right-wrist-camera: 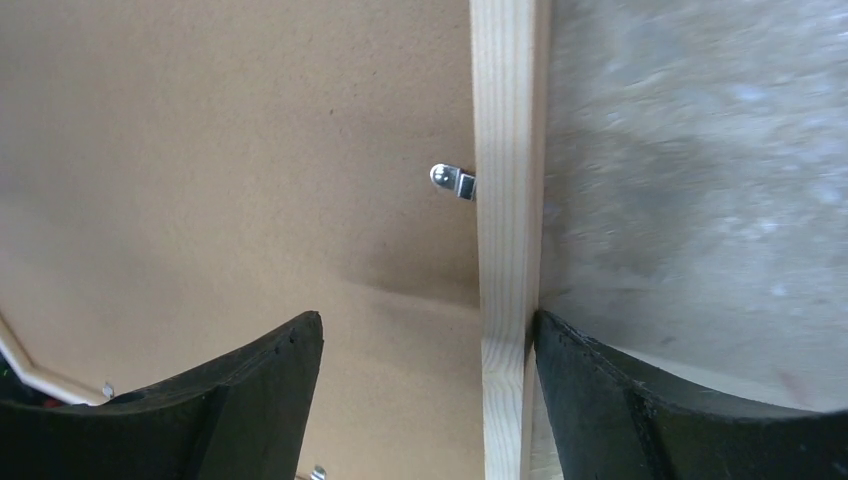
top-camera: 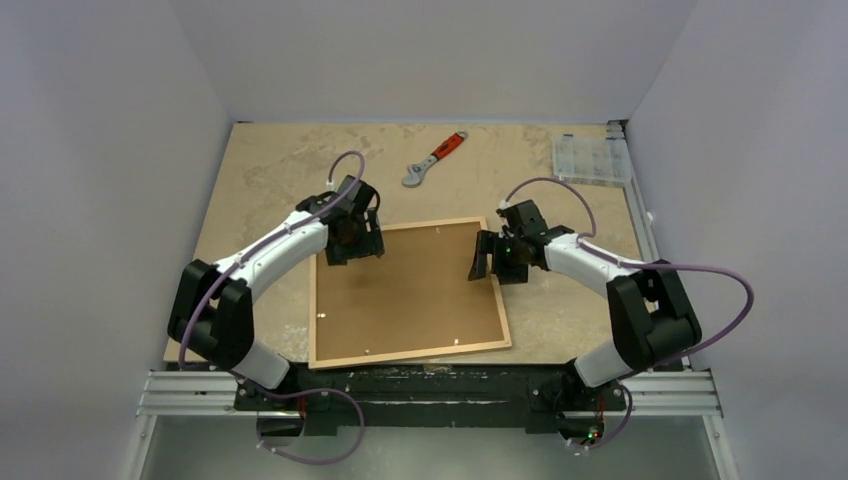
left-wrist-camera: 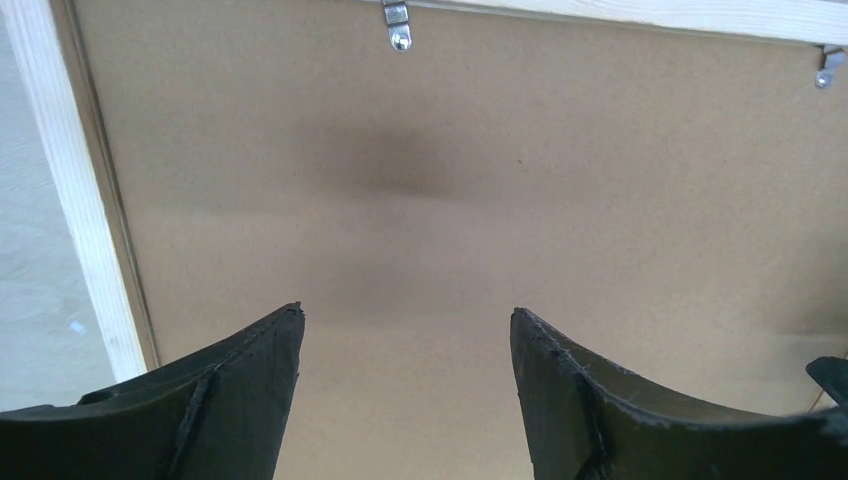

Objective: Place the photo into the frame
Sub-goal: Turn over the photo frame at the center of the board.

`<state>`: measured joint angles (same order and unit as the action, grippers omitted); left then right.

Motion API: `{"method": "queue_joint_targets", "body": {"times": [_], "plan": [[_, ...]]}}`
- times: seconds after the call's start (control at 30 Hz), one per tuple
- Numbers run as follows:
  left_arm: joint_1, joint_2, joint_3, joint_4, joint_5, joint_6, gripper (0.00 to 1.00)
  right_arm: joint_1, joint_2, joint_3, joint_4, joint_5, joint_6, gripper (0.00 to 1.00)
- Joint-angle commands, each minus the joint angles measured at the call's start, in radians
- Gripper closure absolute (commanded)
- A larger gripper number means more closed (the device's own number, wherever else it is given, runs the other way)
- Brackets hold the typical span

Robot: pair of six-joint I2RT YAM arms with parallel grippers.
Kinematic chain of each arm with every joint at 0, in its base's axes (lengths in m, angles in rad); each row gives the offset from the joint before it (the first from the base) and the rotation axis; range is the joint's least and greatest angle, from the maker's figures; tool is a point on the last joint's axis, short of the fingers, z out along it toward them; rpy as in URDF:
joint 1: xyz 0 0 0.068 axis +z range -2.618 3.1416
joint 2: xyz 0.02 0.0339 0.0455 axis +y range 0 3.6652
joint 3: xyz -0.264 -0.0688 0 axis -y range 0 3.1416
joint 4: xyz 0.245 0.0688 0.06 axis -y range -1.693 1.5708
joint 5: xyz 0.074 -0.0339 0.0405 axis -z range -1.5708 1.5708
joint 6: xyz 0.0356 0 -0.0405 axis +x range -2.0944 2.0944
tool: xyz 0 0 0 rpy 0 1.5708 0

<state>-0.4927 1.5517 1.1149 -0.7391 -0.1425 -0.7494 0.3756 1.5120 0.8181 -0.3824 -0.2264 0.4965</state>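
Note:
The frame (top-camera: 313, 310) of light wood lies face down on the table, with a plain brown backing board (top-camera: 410, 290) filling it. The photo is hidden. My left gripper (top-camera: 352, 245) hovers open over the board's far left corner. In the left wrist view its jaws (left-wrist-camera: 407, 315) stand apart above the bare board (left-wrist-camera: 450, 180), with the frame strip (left-wrist-camera: 75, 190) to the left. My right gripper (top-camera: 487, 262) is open across the frame's right strip (right-wrist-camera: 505, 200). One finger is over the board (right-wrist-camera: 220, 170) and the other is against the strip's outer side.
Small metal clips (left-wrist-camera: 398, 25) (right-wrist-camera: 452, 181) sit along the frame's inner edge. An orange-handled wrench (top-camera: 433, 160) lies on the table behind the frame. A clear compartment box (top-camera: 590, 160) stands at the far right corner. Grey walls close in on three sides.

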Motion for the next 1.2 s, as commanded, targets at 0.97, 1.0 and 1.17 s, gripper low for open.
{"method": "queue_joint_targets", "body": {"times": [0.97, 1.0, 1.17], "plan": [[-0.656, -0.503, -0.291, 0.117, -0.092, -0.099, 0.0, 0.085, -0.19, -0.222, -0.132, -0.04, 0.005, 0.69], [-0.683, -0.469, -0.265, 0.112, -0.11, -0.093, 0.0, 0.086, -0.194, -0.212, -0.137, -0.038, 0.006, 0.76], [-0.821, -0.279, -0.107, 0.034, -0.236, -0.048, 0.0, 0.086, -0.215, -0.124, -0.199, -0.031, -0.014, 1.0]]}}
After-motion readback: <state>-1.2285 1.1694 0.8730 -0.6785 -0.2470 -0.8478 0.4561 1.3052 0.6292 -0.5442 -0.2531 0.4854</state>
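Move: The photo frame lies back-up on the table. From the open left hand, the middle-right stretch of its near rail is about 20 cm back, 15 cm right and 6 cm below; its left rail is level fore-and-aft, roughly 8 cm left. From the right hand, the gripping spot on the right rail is some 9 cm back, 2 cm right and 2 cm below, with the near right corner 15 cm back and 4 cm right. Back along the right rail goes the right hand, about 9 cm, its outer finger first leaving the rail's outside as it rises 3 cm and sinks again, then closing to pinch the rail near the corner. The left hand lifts about 5 cm and sweeps back 18 cm and right 11 cm over the board towards the near rail, turning clockwise some 35 degrees and opening wide. ##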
